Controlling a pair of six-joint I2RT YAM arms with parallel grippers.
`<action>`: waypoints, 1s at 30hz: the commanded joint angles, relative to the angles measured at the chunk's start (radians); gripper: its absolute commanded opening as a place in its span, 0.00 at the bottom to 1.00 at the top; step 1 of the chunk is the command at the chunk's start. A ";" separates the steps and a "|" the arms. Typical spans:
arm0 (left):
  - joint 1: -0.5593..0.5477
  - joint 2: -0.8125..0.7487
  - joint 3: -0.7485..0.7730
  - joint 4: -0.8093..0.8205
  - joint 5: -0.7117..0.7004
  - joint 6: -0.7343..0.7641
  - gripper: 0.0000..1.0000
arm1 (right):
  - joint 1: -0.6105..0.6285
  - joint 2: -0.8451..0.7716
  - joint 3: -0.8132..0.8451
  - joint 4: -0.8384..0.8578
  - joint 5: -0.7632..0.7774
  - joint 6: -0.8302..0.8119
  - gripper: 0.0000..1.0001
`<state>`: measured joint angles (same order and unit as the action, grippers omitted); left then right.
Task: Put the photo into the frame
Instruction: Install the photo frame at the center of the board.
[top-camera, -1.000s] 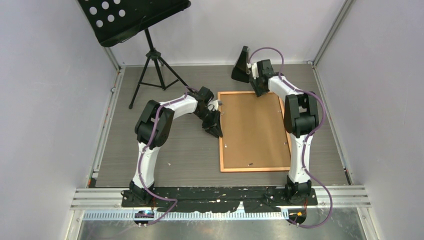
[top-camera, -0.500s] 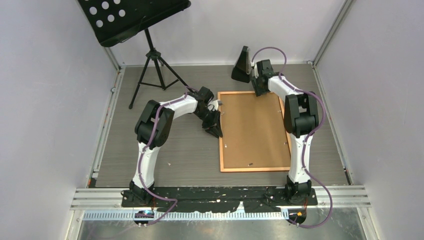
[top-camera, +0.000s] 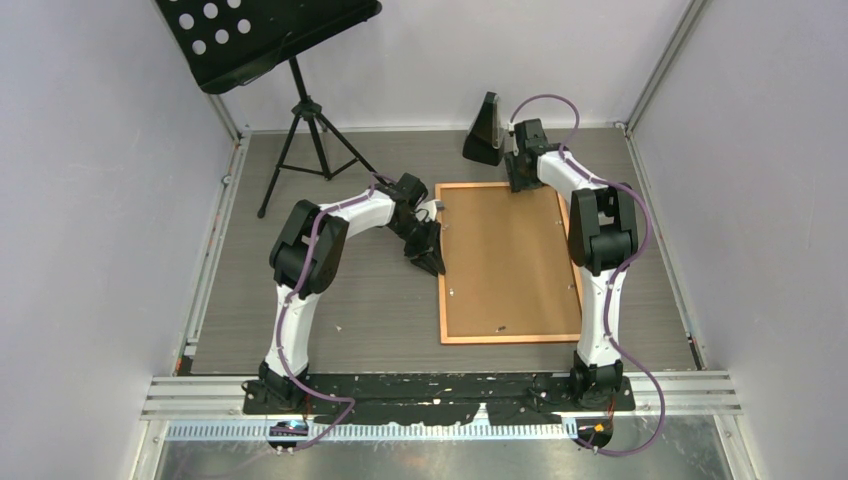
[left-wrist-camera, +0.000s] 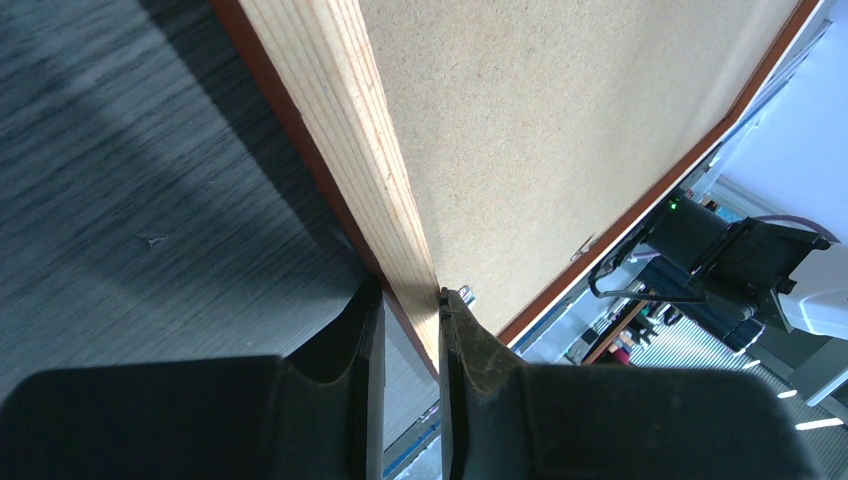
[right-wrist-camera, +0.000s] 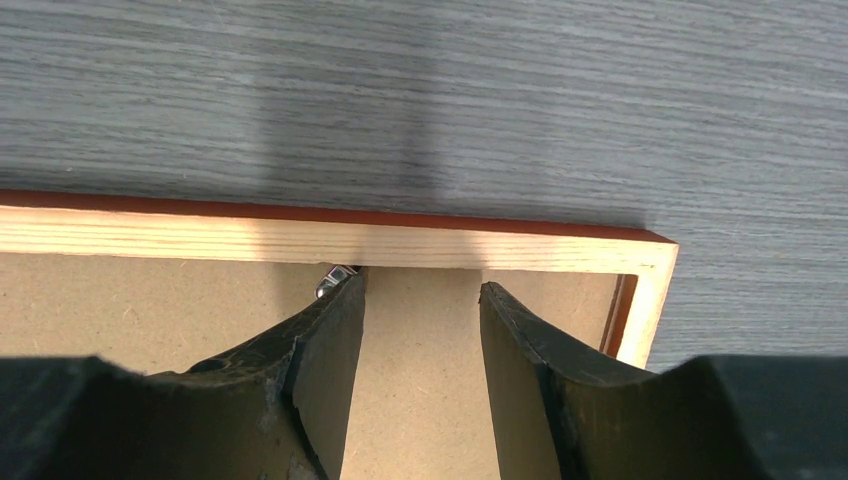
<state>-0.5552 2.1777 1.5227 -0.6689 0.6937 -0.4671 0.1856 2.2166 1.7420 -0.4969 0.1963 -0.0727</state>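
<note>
The frame (top-camera: 510, 339) lies back side up on the grey table, with a brown backing board (top-camera: 510, 260) filling it. The photo is hidden. My left gripper (top-camera: 433, 262) is shut on the frame's left rail; in the left wrist view the pale wood rail (left-wrist-camera: 340, 110) runs between the fingers of that gripper (left-wrist-camera: 408, 295). My right gripper (top-camera: 520, 182) stands open over the backing board (right-wrist-camera: 420, 400) just inside the far rail (right-wrist-camera: 300, 240). Nothing is between its jaws (right-wrist-camera: 420, 285). Its left fingertip is next to a small metal clip (right-wrist-camera: 333, 278).
A black music stand (top-camera: 270, 40) on a tripod (top-camera: 310, 130) stands at the back left. A black wedge-shaped object (top-camera: 485, 130) sits at the back, just beyond the frame's far edge. Walls close in on three sides.
The right wrist has shifted very slightly along the frame's far edge. The left arm and the frame have not moved.
</note>
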 joint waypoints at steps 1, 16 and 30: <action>-0.021 0.043 -0.004 -0.017 -0.023 0.047 0.00 | -0.001 -0.061 0.008 -0.053 -0.051 0.064 0.54; -0.021 0.044 0.001 -0.020 -0.020 0.047 0.00 | -0.025 -0.034 0.038 -0.070 -0.029 0.062 0.54; -0.001 0.042 0.023 -0.024 -0.002 0.055 0.00 | -0.053 -0.413 -0.388 0.055 -0.341 -0.104 0.54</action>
<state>-0.5541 2.1845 1.5360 -0.6846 0.6964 -0.4633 0.1215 1.9385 1.4246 -0.4953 -0.0372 -0.0959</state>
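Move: The right hand is just inside the frame's far bar, its left finger beside the far clip, about 2 cm left and 1 cm ahead. The upper clip on the frame's right bar lies some 8 cm back, 7 cm to the right and 1 cm lower; the far right corner is about 8 cm right and 2 cm ahead. From the left hand, gripping the left bar, that right-bar clip is roughly 27 cm right and 11 cm ahead. The right hand's left finger comes away from the far clip: after edging about 1 cm back and slightly left and hovering there, the hand draws quickly back over the backing board, some 6.5 cm in all, lifting about 1 cm late on and rolling roughly 10 degrees with its left side up, nearer the upper right-bar clip. Its fingers stay half open, while the left hand keeps pinching the left bar, still. ##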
